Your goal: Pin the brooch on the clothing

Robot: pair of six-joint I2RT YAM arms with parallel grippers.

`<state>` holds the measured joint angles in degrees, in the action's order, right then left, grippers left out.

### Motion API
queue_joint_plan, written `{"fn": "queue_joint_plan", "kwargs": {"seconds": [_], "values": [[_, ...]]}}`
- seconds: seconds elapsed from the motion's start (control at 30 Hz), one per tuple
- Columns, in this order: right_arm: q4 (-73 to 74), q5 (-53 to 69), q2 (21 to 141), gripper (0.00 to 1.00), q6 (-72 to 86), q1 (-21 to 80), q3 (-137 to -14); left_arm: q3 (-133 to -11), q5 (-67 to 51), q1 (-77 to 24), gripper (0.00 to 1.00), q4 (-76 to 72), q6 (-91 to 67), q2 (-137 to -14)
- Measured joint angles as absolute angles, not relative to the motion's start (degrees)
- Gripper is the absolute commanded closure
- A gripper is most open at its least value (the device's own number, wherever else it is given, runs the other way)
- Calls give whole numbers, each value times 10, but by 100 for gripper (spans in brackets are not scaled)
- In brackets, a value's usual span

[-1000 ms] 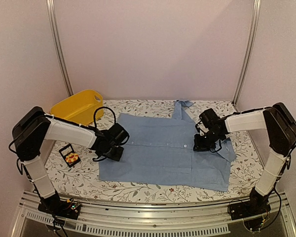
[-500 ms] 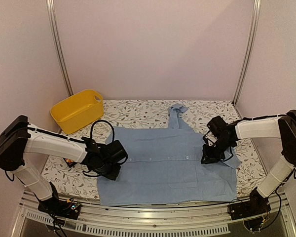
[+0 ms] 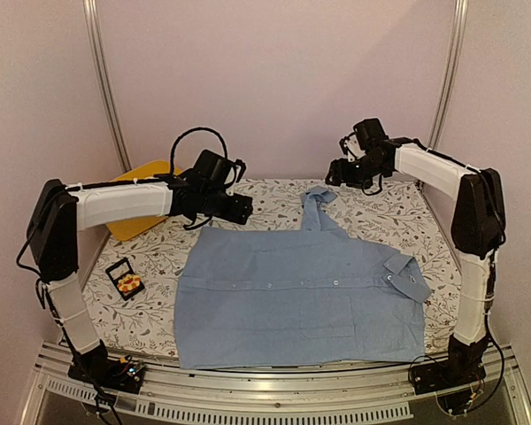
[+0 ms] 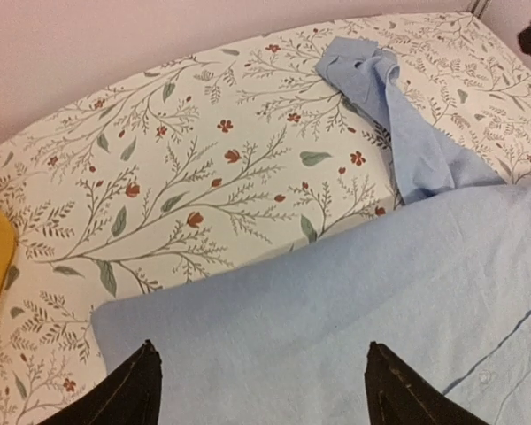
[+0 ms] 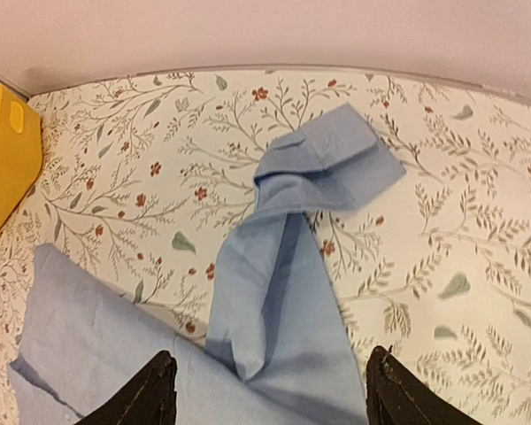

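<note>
The clothing, a light blue shirt (image 3: 301, 292), lies spread flat on the flowered table, one sleeve (image 5: 283, 257) twisted toward the back wall. The brooch (image 3: 129, 283), small and orange, sits in a black box left of the shirt, far from both grippers. My left gripper (image 3: 239, 210) hovers over the shirt's back left corner. In the left wrist view the left gripper (image 4: 261, 354) is open with only blue cloth (image 4: 354, 292) below it. My right gripper (image 3: 336, 173) hangs high above the twisted sleeve. The right wrist view shows the right gripper (image 5: 270, 359) open and holding nothing.
A yellow basin (image 3: 128, 217) stands at the back left, partly hidden behind my left arm, and its edge shows in the right wrist view (image 5: 4, 159). The flowered tablecloth (image 3: 389, 208) runs to the back wall. Metal rails frame the back corners.
Both grippers have opened, let go of the shirt and risen toward the back of the table. The shirt now lies flat, nearer the front edge.
</note>
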<state>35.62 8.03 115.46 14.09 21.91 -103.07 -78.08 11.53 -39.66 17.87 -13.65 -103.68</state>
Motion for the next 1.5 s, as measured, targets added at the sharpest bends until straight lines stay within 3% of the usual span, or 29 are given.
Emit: {"fn": "queue_joint_plan", "kwargs": {"seconds": [0.13, 0.27, 0.77, 0.9, 0.97, 1.17, 1.5], "values": [[329, 80, 1301, 27, 137, 205, -1180, -842, 94, -383, 19, 151, -107, -1095], [308, 89, 1400, 28, 154, 189, -1250, -865, 76, -381, 19, 145, -89, -1132], [108, 223, 1492, 34, 446, 169, -1211, -874, 54, -380, 19, 150, -62, -1155], [55, 258, 1505, 50, 521, 168, -1206, -874, 54, -379, 19, 149, -56, -1155], [32, 270, 1512, 66, 554, 168, -1203, -873, 55, -378, 19, 149, -55, -1155], [-16, 316, 1557, 98, 621, 161, -1237, -868, 60, -374, 19, 148, -52, -1153], [-77, 377, 1578, 100, 667, 139, -1256, -853, 66, -368, 19, 142, -44, -1143]]}}
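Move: The right hand, empty, has the loose sleeve end of the clothing about 14 cm ahead, 5 cm to its left and 15 cm below. That sleeve joins the body's far edge some 3 cm back and 6 cm left of the hand, 16 cm down; the collar lies about 20 cm back, 15 cm to the right and 17 cm down. From the left hand the sleeve end is roughly 22 cm ahead, 23 cm to the right and 13 cm lower. The right fingers shut fully and pinch the sleeve end near its right edge, after the hand goes about 15 cm forward and nearly as far down, easing some 4 cm left low over the table while rolling its left side up by about 55 degrees; it then rises slightly. The open left hand drifts about 5 cm forward, right and down, touching nothing. ##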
